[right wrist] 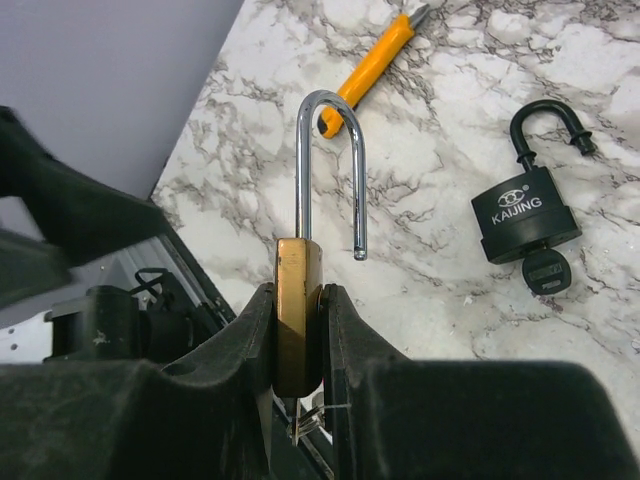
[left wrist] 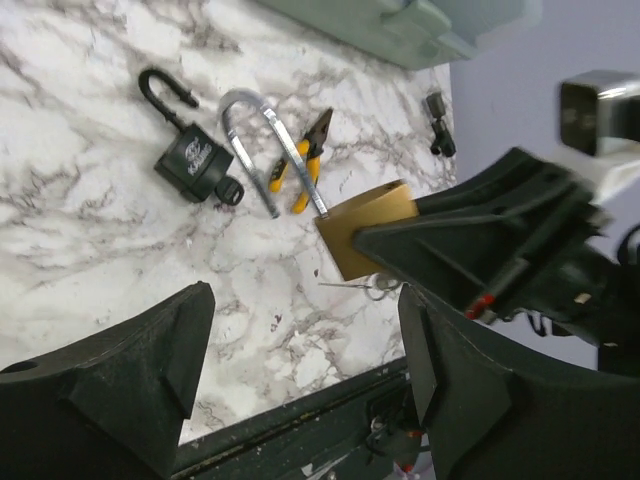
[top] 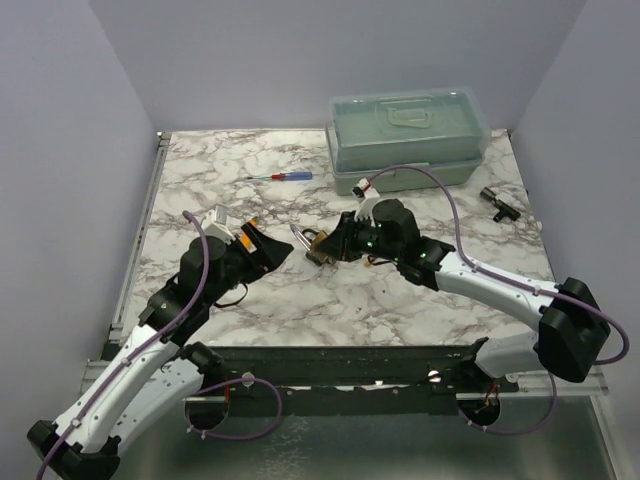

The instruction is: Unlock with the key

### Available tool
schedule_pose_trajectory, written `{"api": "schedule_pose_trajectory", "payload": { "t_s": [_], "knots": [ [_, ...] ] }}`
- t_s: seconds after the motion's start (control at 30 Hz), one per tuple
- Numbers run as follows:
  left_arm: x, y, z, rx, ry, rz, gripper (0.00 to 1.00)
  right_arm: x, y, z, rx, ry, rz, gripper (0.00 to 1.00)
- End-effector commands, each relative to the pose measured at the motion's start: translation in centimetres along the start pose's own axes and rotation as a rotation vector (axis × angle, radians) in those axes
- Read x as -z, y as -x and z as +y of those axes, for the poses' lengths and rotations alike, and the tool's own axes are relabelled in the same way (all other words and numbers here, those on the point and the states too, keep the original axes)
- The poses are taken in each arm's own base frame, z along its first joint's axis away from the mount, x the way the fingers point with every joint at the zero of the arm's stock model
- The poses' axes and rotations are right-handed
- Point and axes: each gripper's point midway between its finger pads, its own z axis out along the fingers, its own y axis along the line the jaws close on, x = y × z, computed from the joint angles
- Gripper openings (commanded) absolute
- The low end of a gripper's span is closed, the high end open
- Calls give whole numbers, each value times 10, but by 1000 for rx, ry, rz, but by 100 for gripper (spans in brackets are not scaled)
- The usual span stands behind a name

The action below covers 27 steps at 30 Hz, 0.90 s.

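My right gripper (right wrist: 298, 300) is shut on a brass padlock (right wrist: 297, 310), held above the marble table (top: 250, 300). Its steel shackle (right wrist: 330, 150) stands raised, one leg free of the body. The key (right wrist: 312, 425), a small silver bunch, hangs from the padlock's underside and also shows in the left wrist view as the key (left wrist: 372, 288) below the brass padlock (left wrist: 365, 232). My left gripper (left wrist: 305, 300) is open with nothing between its fingers, a short way left of the padlock (top: 318, 247) in the top view.
A black padlock (right wrist: 525, 220) with its own key in it lies on the table beside yellow-handled pliers (left wrist: 305, 160). A red-and-blue screwdriver (top: 283, 177) lies at the back left, a green toolbox (top: 408, 140) at the back, a small black part (top: 497, 203) at the right.
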Motion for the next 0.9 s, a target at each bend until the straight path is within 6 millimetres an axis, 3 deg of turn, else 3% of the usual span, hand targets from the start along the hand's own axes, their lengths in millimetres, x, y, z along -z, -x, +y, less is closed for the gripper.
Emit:
{"api": "schedule_pose_trajectory", "payload": {
  "t_s": [0.0, 0.07, 0.1, 0.33, 0.47, 0.6, 0.87],
  "knots": [
    [35, 37, -9, -189, 50, -111, 83, -16, 10, 6, -4, 43, -41, 0],
    [48, 49, -8, -257, 73, -155, 97, -24, 4, 4, -19, 51, -19, 0],
    [53, 54, -6, -289, 84, -178, 99, -29, 2, 3, -28, 55, -8, 0],
    [77, 68, 10, -363, 107, -302, 99, -63, -16, 2, -86, 83, 68, 0],
    [88, 74, 8, -361, 76, -361, 99, -80, -28, 11, -117, 118, 113, 0],
    [91, 76, 8, -370, 68, -377, 99, -98, -40, 20, -137, 139, 146, 0],
    [92, 77, 9, -377, 72, -382, 99, -116, -57, 27, -254, 206, 177, 0]
  ]
}}
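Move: The right hand holds the unlocked brass padlock. The bare tabletop it is heading for lies about 11 cm to its left, level with it fore and aft, and roughly 19 cm below. The black padlock is some 9 cm ahead and 1 cm left, the orange knife about 12 cm ahead and 20 cm left, both on the table. From the empty left hand, that bare spot is about 4 cm ahead and 20 cm down. Keeping its pinch on the body of the brass padlock, the right hand first sinks about 9 cm towards the tabletop and then, near that height, sweeps some 9 cm left into the space in front of the orange knife, leaning forward about 15 degrees. Meanwhile the empty left hand clears out, rising quickly and drawing left and a little back, its fingers tipping up some 20 degrees and spreading fully open. ##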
